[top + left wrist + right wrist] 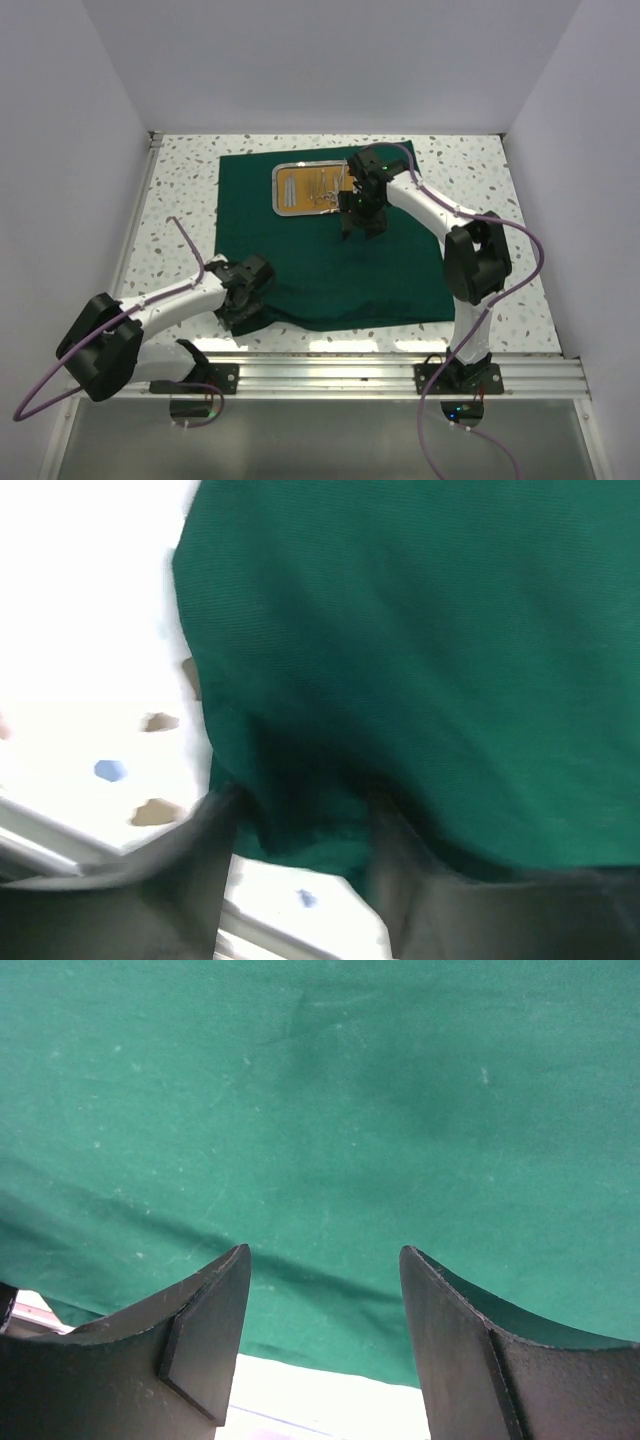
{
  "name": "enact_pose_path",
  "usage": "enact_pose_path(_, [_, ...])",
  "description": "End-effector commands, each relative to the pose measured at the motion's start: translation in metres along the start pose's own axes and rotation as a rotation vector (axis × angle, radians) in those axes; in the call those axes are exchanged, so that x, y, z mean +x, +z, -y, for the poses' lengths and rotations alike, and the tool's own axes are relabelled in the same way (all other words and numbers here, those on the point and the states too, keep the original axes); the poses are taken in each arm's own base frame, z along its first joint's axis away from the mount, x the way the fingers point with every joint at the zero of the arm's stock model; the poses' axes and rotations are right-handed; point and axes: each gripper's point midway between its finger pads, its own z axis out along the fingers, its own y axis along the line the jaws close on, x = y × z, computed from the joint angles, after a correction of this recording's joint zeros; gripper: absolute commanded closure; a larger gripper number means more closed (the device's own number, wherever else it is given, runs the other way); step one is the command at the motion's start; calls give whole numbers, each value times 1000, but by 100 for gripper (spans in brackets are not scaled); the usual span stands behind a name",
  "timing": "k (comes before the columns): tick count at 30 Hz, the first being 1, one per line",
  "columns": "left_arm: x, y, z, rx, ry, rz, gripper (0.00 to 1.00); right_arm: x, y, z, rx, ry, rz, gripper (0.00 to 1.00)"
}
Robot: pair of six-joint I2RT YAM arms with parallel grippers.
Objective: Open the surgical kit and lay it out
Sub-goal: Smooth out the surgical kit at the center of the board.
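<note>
The dark green cloth (330,270) of the surgical kit lies spread flat on the table. On its far part stands the steel tray (277,190) with an orange-brown floor, and small silver instruments (322,187) lie in it. My right gripper (350,228) hovers over the cloth just in front of the tray's right end. In the right wrist view it (325,1290) is open, with only cloth (320,1080) below. My left gripper (243,305) is at the cloth's near left corner. The blurred left wrist view shows its jaws (300,860) apart, the cloth's edge (420,630) lying loose between them.
The speckled white tabletop (180,200) surrounds the cloth. An aluminium rail (330,365) runs along the near edge, and white walls close in the left, right and far sides. Purple cables (530,240) loop off both arms.
</note>
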Motion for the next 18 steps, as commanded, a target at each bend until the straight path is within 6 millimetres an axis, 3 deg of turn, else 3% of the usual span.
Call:
enact_pose_path(1, [14, 26, 8, 1, -16, -27, 55, -16, -16, -3, -4, -23, 50, 35])
enact_pose_path(3, [14, 27, 10, 2, -13, -28, 65, -16, -15, -3, 0, -24, 48, 36])
enact_pose_path(4, [13, 26, 12, 5, -13, -26, 77, -15, -15, -3, 0, -23, 48, 36])
enact_pose_path(7, [6, 17, 17, 6, -10, -13, 95, -12, -12, -2, 2, -25, 42, 36])
enact_pose_path(10, [-4, 0, 14, -14, 17, 5, 99, -11, -13, -2, 0, -24, 43, 36])
enact_pose_path(11, [-13, -13, 26, 17, 17, 22, 99, -11, -14, -2, -1, -24, 42, 37])
enact_pose_path(13, [-20, -31, 22, -3, 70, 19, 99, -12, -17, -4, -8, -24, 48, 37])
enact_pose_path(14, [-29, -49, 34, 24, 68, 26, 99, -13, -17, -4, -11, -23, 48, 37])
enact_pose_path(15, [-29, -59, 19, -30, 101, 8, 99, -13, -19, -5, -13, -25, 51, 37])
enact_pose_path(17, [-31, -81, 18, -17, 103, -20, 99, -16, -22, -8, -24, -24, 56, 37])
enact_pose_path(18, [-31, -92, 5, -26, 116, -34, 99, -19, -25, -9, -28, -22, 61, 38])
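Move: My left hand is right at the gathered fold of the green surgical kit cloth by its near-left corner, fingers partly open; the fold to grip lies about 2 cm ahead, 2 cm to the right and 1 cm below. The cloth's corner is some 3 cm back and 2 cm left, the metal rail about 9 cm straight back, and the instrument tray roughly 30 cm ahead and 16 cm right. From my right hand, the fold is about 18 cm back, 25 cm left and 9 cm below. With my left hand I slide about 2 cm diagonally forward and right, low along the cloth, closing my fingers onto the gathered fold as I go. I pause there with the fold pinched, then lift it quickly, some 6 cm up, drifting a little farther forward and right towards the cloth's middle, fingers staying shut. ##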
